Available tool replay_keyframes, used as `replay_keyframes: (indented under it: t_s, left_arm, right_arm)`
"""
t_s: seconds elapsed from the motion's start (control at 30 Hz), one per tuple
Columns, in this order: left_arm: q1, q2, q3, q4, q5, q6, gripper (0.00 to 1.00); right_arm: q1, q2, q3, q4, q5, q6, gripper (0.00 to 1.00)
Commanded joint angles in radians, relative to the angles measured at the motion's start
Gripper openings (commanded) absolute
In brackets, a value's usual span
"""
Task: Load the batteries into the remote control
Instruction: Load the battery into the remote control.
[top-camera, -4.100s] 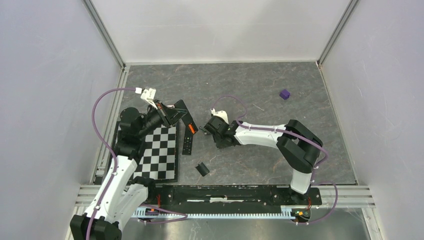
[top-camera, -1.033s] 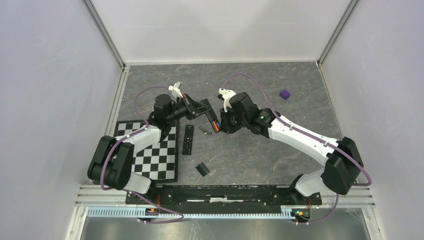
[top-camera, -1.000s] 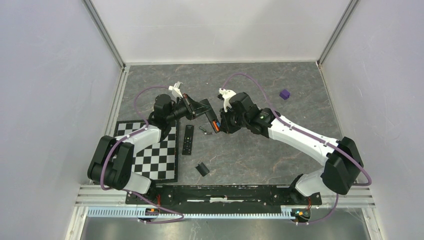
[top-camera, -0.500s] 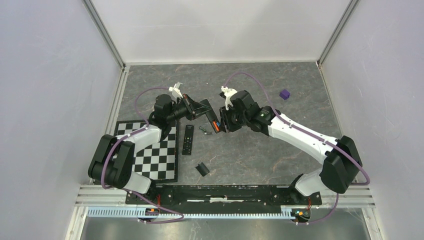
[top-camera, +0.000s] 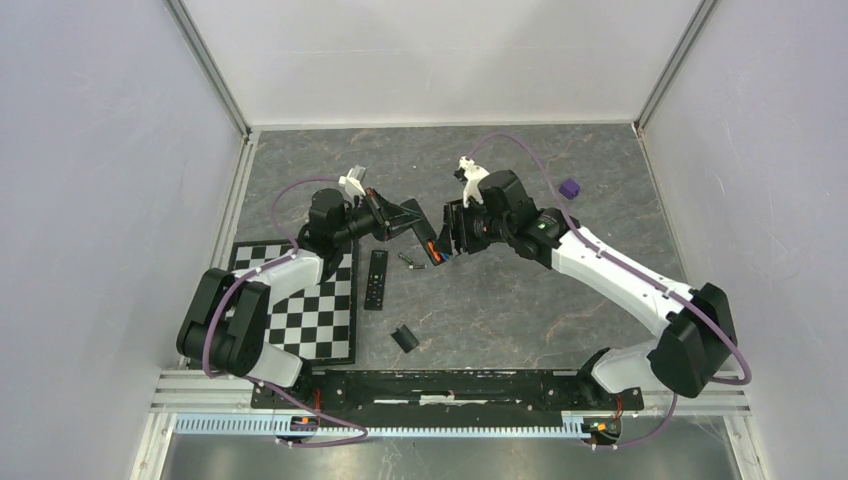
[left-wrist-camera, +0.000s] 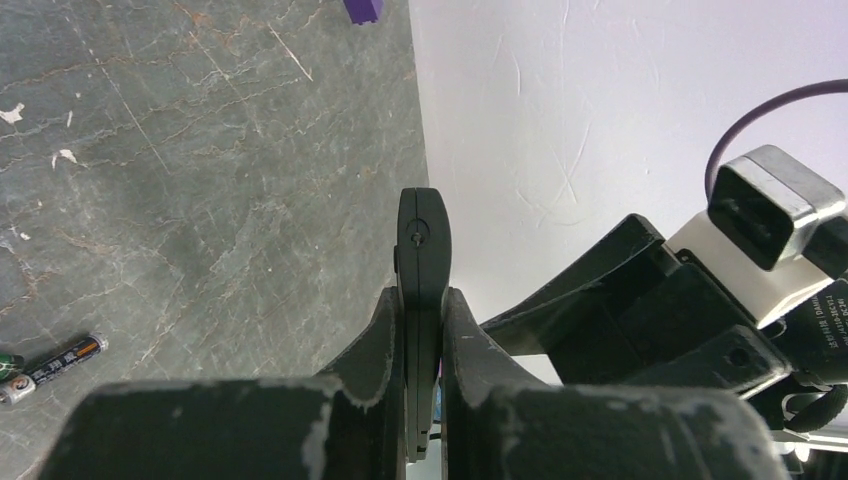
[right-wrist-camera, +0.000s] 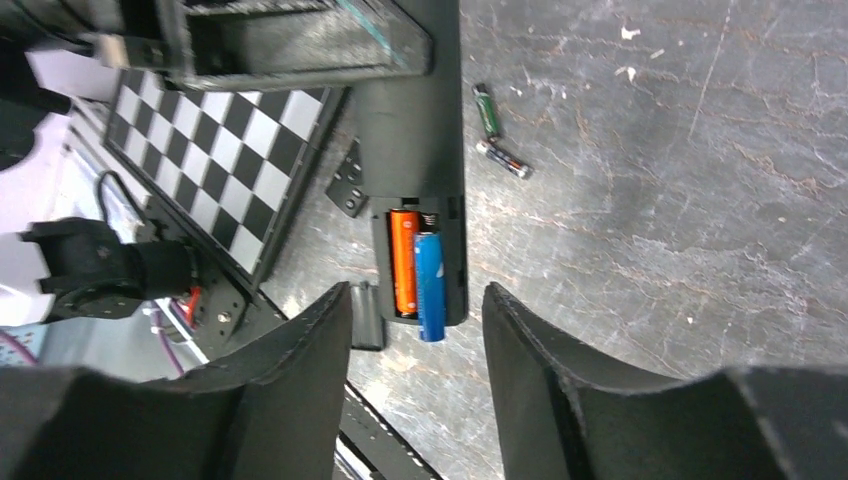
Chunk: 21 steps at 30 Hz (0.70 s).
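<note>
My left gripper (top-camera: 397, 219) is shut on the black remote control (top-camera: 418, 236) and holds it above the table, with the bay end toward the right arm. From the left wrist the remote control (left-wrist-camera: 422, 250) shows edge-on between the shut fingers (left-wrist-camera: 375, 345). Both batteries lie in the open bay: the orange one (right-wrist-camera: 403, 262) sits inside, while the blue one (right-wrist-camera: 429, 285) juts past the end edge. My right gripper (right-wrist-camera: 418, 298) is open just off that end, holding nothing. From above it (top-camera: 448, 238) is beside the batteries (top-camera: 432, 249).
A twin black remote (top-camera: 375, 279) lies by the chessboard (top-camera: 315, 310). The small black cover (top-camera: 404, 338) lies nearer the bases. Two loose batteries (right-wrist-camera: 505, 160) lie on the grey table under the held remote. A purple cube (top-camera: 570, 188) sits at the back right.
My right gripper has opened and risen to just off the remote's end. The blue battery stays in the bay. The left arm has moved down and to the right.
</note>
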Motion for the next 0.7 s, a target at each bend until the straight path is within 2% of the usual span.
replay_keyframes:
  t_s: [0.0,0.03,0.13,0.2,0.37,0.53,0.67]
  left_arm:
    - [-0.002,0.001,0.034,0.075,0.023,-0.070,0.02]
    - [-0.002,-0.001,0.034,0.081,0.023,-0.078,0.02]
    - [-0.002,-0.008,0.030,0.117,0.017,-0.116,0.02]
    - [-0.002,-0.017,0.027,0.137,0.012,-0.140,0.02]
    - [-0.001,-0.046,0.012,0.186,-0.013,-0.218,0.02]
    - [-0.003,-0.058,0.006,0.248,-0.045,-0.306,0.02]
    - [-0.003,-0.082,0.007,0.248,-0.070,-0.310,0.02]
  right_arm:
    - [-0.016,-0.076,0.008,0.069,-0.045,0.048,0.59]
    - [-0.022,-0.092,-0.005,0.079,-0.040,0.063,0.62]
    - [-0.040,-0.155,-0.064,0.101,0.031,0.152,0.81]
    - [-0.053,-0.200,-0.142,0.162,0.067,0.254,0.88]
    - [-0.055,-0.257,-0.288,0.401,0.073,0.456,0.89]
    - [-0.055,-0.254,-0.306,0.476,0.062,0.539,0.89]
    - [-0.055,-0.252,-0.337,0.520,0.076,0.623,0.88]
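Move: Just past the right fingertips sits the blue battery in the held remote control, level fore and aft, about 2 cm to the hand's left and 3 cm below. The orange battery beside it lies 1 cm ahead, 3 cm left and 4 cm below the right hand. On the table, some 18 cm below that hand, the black loose battery is straight to its left by 6 cm. From the left hand, the blue battery is about 8 cm back, 5 cm right and slightly lower. Opening from half to nearly full width, the right hand, already clear of the blue battery, goes up about 4 cm and shifts right, then dips briefly and rises again, its fingers levelling and swinging clockwise towards forward. The left hand keeps its grip on the remote control and lifts it about 5 cm, rolling some 10 degrees so its fingers tip up. ##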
